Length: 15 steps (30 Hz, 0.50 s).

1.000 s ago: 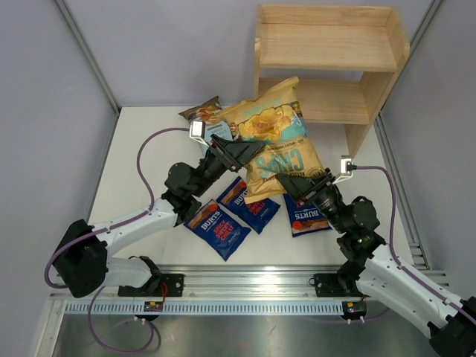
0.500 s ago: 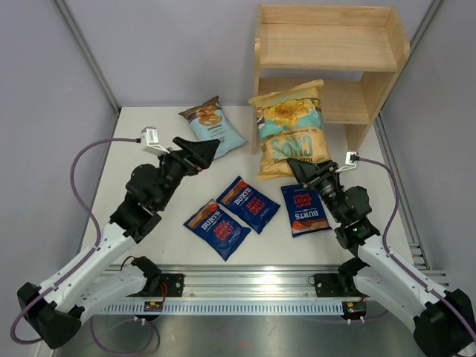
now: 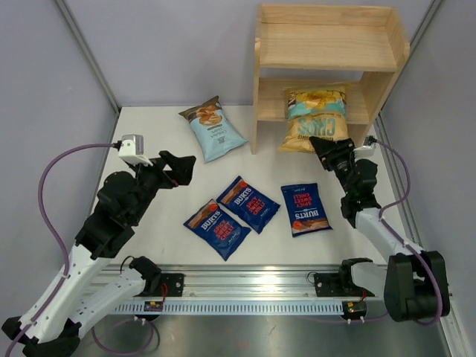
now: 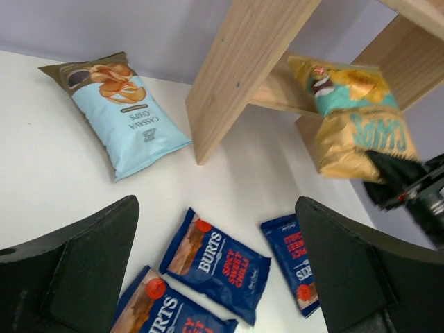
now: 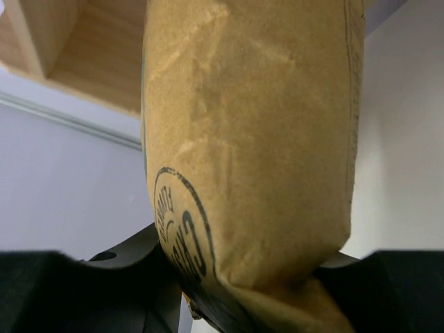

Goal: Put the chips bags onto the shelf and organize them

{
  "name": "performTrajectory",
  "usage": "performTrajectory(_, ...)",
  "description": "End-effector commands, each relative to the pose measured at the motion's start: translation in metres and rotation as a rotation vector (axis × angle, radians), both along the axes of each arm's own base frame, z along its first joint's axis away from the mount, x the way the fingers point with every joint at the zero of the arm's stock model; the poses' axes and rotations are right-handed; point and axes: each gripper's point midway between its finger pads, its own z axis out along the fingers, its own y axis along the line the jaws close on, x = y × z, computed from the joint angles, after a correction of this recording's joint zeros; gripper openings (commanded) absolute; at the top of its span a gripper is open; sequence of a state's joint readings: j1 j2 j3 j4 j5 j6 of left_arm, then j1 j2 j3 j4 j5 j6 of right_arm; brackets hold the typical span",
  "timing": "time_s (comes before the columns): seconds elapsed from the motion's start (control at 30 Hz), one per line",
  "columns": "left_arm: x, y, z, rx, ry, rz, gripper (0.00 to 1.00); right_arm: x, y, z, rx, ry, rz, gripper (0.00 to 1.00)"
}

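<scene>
The wooden shelf (image 3: 327, 44) stands at the back right. A yellow-gold chips bag (image 3: 315, 117) lies with its top end on the lower tier and its bottom end sticking out over the front edge. My right gripper (image 3: 328, 152) is shut on that bottom end, and the bag (image 5: 250, 139) fills the right wrist view. My left gripper (image 3: 181, 166) hangs open and holds nothing, left of the table's middle. A light blue bag (image 3: 214, 129) lies flat left of the shelf. Three dark blue Burts bags (image 3: 218, 229) (image 3: 248, 203) (image 3: 306, 209) lie flat in a row near the front.
The shelf's left side panel (image 4: 243, 76) stands between the light blue bag (image 4: 121, 114) and the yellow bag (image 4: 354, 114). The shelf's top tier holds nothing. Grey walls and metal rails close in the white table (image 3: 149, 134).
My left gripper opened, let go of the yellow bag and drew back to the left. My right gripper carried the bag back and right onto the shelf's lower tier.
</scene>
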State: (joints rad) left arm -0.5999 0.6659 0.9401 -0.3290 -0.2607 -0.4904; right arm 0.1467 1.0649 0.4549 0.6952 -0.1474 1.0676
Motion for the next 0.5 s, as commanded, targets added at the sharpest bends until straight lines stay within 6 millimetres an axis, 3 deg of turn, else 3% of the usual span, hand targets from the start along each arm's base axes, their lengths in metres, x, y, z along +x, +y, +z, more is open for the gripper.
performTrajectory(0.0, -0.01, 0.015, -0.003, 0.119, -0.008, 0.01, 0.99, 0.027, -0.015, 0.054, 0.04, -0.114, 0.023, 0.16)
performTrajectory(0.07, -0.015, 0.021, -0.002, 0.129, -0.019, 0.015, 0.99, 0.04, -0.014, 0.069, 0.039, -0.137, 0.081, 0.13)
performTrajectory(0.1, -0.016, 0.022, -0.001, 0.131, -0.021, 0.017, 0.99, 0.056, -0.028, 0.056, 0.044, -0.101, 0.063, 0.13)
performTrajectory(0.13, -0.019, 0.023, 0.002, 0.132, -0.029, 0.011, 0.99, 0.063, -0.029, 0.064, 0.053, -0.11, 0.085, 0.14)
performTrajectory(0.2, -0.024, 0.024, 0.006, 0.14, -0.035, -0.005, 0.99, 0.083, -0.045, 0.05, 0.102, -0.056, 0.078, 0.13)
performTrajectory(0.27, -0.027, 0.024, 0.007, 0.152, -0.033, -0.015, 0.99, 0.094, -0.051, 0.055, 0.143, -0.048, 0.093, 0.13)
performTrajectory(0.3, -0.029, 0.024, 0.008, 0.154, -0.037, -0.023, 0.99, 0.104, -0.055, 0.041, 0.156, -0.009, 0.094, 0.13)
performTrajectory(0.33, -0.03, 0.025, 0.008, 0.164, -0.04, -0.027, 0.99, 0.11, -0.057, 0.05, 0.15, -0.018, 0.116, 0.13)
performTrajectory(0.4, -0.031, 0.024, 0.005, 0.179, -0.039, -0.034, 0.99, 0.122, -0.06, 0.036, 0.152, 0.034, 0.119, 0.17)
performTrajectory(0.43, -0.031, 0.023, 0.003, 0.185, -0.035, -0.041, 0.99, 0.126, -0.062, 0.041, 0.149, 0.035, 0.12, 0.19)
performTrajectory(0.47, -0.031, 0.022, 0.001, 0.189, -0.031, -0.048, 0.99, 0.129, -0.064, 0.033, 0.149, 0.072, 0.112, 0.27)
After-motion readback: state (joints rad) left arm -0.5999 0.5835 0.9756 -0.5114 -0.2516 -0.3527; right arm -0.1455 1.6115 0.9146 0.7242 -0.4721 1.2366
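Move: The right hand already holds the near end of the yellow chips bag; the lower shelf's middle lies about 25 cm ahead, 2 cm left and 7 cm below. The upper shelf is above it, some 17 cm higher than the hand; a blue Burts bag lies 9 cm back, 4 cm left and 24 cm below the hand. From the left hand the lower shelf is roughly 38 cm ahead, 52 cm right and 17 cm lower. Right hand carries the gripped bag about 12 cm forward, 7 cm right into the lower shelf; left eases back-left. ##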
